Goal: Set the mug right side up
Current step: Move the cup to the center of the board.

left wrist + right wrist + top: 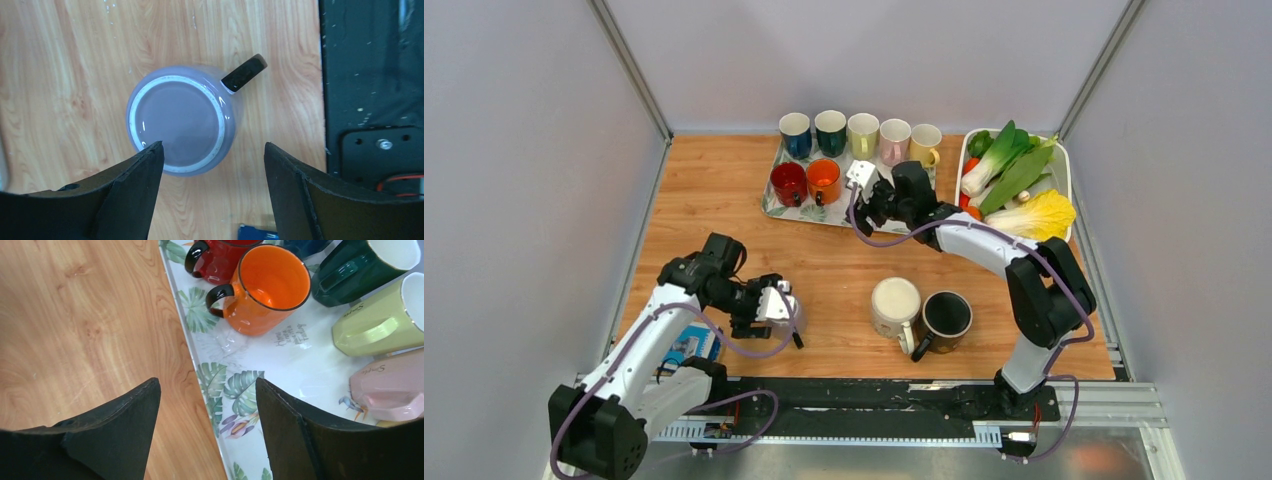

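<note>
A lavender mug [177, 122] with a black handle [245, 73] stands upside down on the wooden table, its ringed base facing up. My left gripper [213, 145] hangs open just above it. The left finger [135, 185] overlaps the mug's near edge in the wrist view, and the right finger stands clear of the mug. From above, the left gripper [790, 318] covers this mug. My right gripper [207, 381] is open and empty over the near edge of the leaf-print tray [250, 390], and also shows from above [860, 205].
The tray [844, 212] holds several mugs, an orange one [270, 287] nearest my right gripper. A cream mug [896, 305] and a black mug [946, 318] stand mid-table. A vegetable tray [1064, 170] sits back right. A blue box [692, 345] lies by the left arm.
</note>
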You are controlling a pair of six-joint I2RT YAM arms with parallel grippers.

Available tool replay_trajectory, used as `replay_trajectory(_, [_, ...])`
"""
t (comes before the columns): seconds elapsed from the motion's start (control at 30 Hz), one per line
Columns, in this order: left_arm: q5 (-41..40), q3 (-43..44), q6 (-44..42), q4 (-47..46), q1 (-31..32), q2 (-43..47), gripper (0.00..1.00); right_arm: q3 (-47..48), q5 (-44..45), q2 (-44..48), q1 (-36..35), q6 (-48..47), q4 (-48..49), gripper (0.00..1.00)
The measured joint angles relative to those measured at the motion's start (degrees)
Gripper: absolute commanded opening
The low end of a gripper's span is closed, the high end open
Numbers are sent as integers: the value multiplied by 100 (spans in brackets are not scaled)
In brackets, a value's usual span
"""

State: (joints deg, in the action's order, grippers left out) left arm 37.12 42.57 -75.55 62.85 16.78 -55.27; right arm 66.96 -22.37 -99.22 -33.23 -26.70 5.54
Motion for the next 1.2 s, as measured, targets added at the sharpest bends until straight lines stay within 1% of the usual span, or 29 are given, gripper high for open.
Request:
replay_trajectory(0.13, [-238,-538,-175,-623,199,518,80,-275,-74,127,-9,-7,-68,76])
replay_trajectory(0.23, [-407,-811,-186,-1084,348,702,79,-437,-107,170,-9,-26,-118,77])
replay_trajectory(0.3, [-505,-874,-63,-1412,417,730,78,-511,-142,195,-9,-37,-146,77])
replay_trajectory(0.4, [-699,-890,356,-1919,461,625,77,-575,-223,201,-11,-35,-170,78])
replay_trajectory(0.53, [-942,-872,1161,-2712,463,269,77,-590,-343,201,-11,98,-177,80])
replay_trajectory(0.63, [-1108,-782,1880,-3289,463,-140,76,-592,-487,199,-11,317,-170,84])
replay_trajectory(0.7, [-1263,-682,2479,-3687,466,-483,76,-592,-605,199,-15,481,-168,89])
replay_trajectory(0.73, [-1353,-621,2817,-3904,466,-667,77,-595,-654,199,-24,555,-170,92])
replay_trajectory(0.77, [-1445,-564,3158,-4129,466,-833,77,-595,-704,199,-39,623,-170,98])
replay_trajectory(0.8, [-1539,-518,3510,-4369,463,-968,77,-595,-741,199,-59,686,-175,100])
replay_trajectory(0.9, [-1696,-428,4422,-4878,463,-1128,82,-595,-846,199,-127,846,-184,100])
replay_trajectory(1.0, [-1829,-249,5368,-5257,459,-1213,83,-595,-975,199,-205,1038,-184,100])
replay_trajectory(1.1, [-1840,-136,5934,-5375,411,-1207,83,-595,-968,199,-354,1150,-190,100])
replay_trajectory(1.2, [-1853,-50,6179,-5252,321,-1115,83,-595,-916,199,-581,1169,-208,100])
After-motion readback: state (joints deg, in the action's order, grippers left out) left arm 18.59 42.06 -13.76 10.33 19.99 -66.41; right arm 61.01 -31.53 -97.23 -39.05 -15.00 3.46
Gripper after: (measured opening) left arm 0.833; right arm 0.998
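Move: The upside-down lavender mug stands close off my left hand, about 3 cm ahead and 5 cm to the right, its middle some 4 cm lower. The blue box lies roughly 16 cm left and 7 cm back, the red mug about 32 cm ahead and 6 cm right. From my right hand the lavender mug is some 22 cm back, 16 cm left and 9 cm lower; the orange mug is about 8 cm ahead and 7 cm left, the cream mug 21 cm back and 10 cm right. I dip my left hand slightly and sweep it forward about 16 cm with the fingers open, pushing the lavender mug along the board with the trailing finger. The hand drifts a little right, turns some 50 degrees counter-clockwise, and rises near the end. My right hand backs off the tray about 9 cm, sinks and slips left towards the mug, opening wide. ##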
